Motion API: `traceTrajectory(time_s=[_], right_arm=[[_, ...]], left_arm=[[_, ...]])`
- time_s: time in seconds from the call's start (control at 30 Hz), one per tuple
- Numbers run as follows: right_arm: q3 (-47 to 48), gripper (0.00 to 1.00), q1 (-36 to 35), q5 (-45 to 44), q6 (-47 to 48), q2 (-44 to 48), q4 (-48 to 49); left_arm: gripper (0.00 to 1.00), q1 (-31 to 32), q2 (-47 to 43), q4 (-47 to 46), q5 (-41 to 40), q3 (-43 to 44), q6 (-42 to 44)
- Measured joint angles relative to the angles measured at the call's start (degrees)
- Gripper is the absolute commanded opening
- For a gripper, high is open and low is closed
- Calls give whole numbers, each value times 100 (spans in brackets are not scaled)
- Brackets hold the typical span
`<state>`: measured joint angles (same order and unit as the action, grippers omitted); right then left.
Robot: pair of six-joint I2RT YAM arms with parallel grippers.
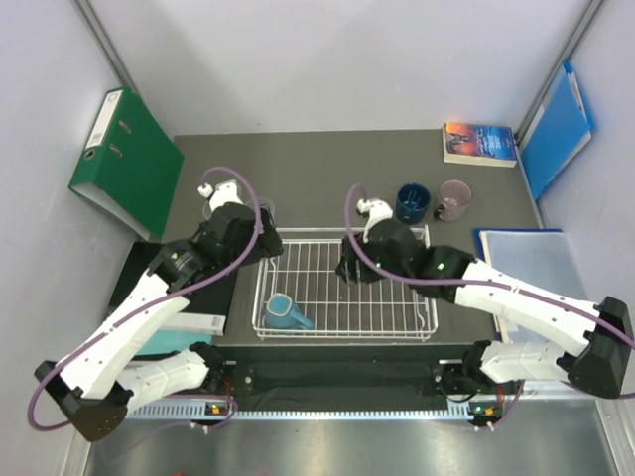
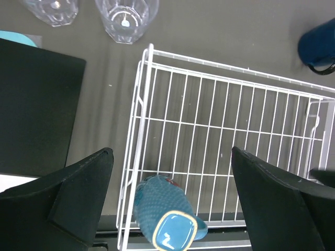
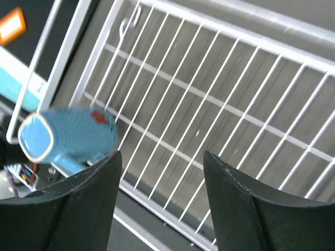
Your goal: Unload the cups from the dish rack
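Observation:
The white wire dish rack (image 1: pixel 347 238) sits mid-table. One light teal mug (image 1: pixel 286 312) lies on its side in the rack's near left corner; it also shows in the left wrist view (image 2: pixel 162 214) and the right wrist view (image 3: pixel 73 137). The navy mug (image 1: pixel 413 202) and pink mug (image 1: pixel 454 199) stand on the table behind the rack. Two clear tumblers (image 2: pixel 125 18) (image 2: pixel 52 8) stand beyond the rack's far left corner. My left gripper (image 1: pixel 260 248) (image 2: pixel 171 151) is open above the rack's left side. My right gripper (image 1: pixel 349 270) (image 3: pixel 161 154) is open and empty above the rack's middle.
A green binder (image 1: pixel 129 164) leans at the back left. A book (image 1: pixel 480 142) and a blue folder (image 1: pixel 556 129) are at the back right. A black mat (image 2: pixel 36 104) lies left of the rack. A flat blue-edged board (image 1: pixel 526 258) lies to the right.

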<state>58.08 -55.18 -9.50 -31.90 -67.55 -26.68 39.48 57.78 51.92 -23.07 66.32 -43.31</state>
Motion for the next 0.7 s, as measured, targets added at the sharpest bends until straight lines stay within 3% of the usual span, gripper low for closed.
traceTrajectory(time_s=[0.37, 0.57, 0.7], right_arm=[[269, 69, -2065, -739, -190, -455, 68], [304, 84, -2350, -673, 70, -505, 142], [92, 88, -2472, -579, 391, -483, 470]], left_arm=[[99, 0, -136, 199, -352, -44, -39], [99, 0, -68, 216, -361, -105, -367], [99, 0, -92, 225, -402, -343, -549]])
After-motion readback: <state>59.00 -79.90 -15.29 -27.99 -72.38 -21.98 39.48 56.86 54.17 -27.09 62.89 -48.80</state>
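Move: The blue cup, upside down in the rack's near left corner with its handle to the right, lies from the right hand about 14 cm to the left, 6 cm back and 12 cm below. The dish rack's middle is almost straight under that hand, the nearer glass some 20 cm ahead and 20 cm left, the dark blue cup about 25 cm ahead and 14 cm right. From the left hand the blue cup lies roughly 8 cm back, 2 cm right and 16 cm below. With nothing in its fingers, the right hand sweeps nearly level over the dish rack, about 12 cm back and 8 cm left towards the handle side of the blue cup, quickly at first and easing off, while it turns some 20 degrees counter-clockwise so that the fingers point more to the left. Late in the sweep its fingers, already part open, spread wider, still above the cup and without touching it, while the open, empty left hand hovers near its place, drifting a couple of centimetres left and then down. ##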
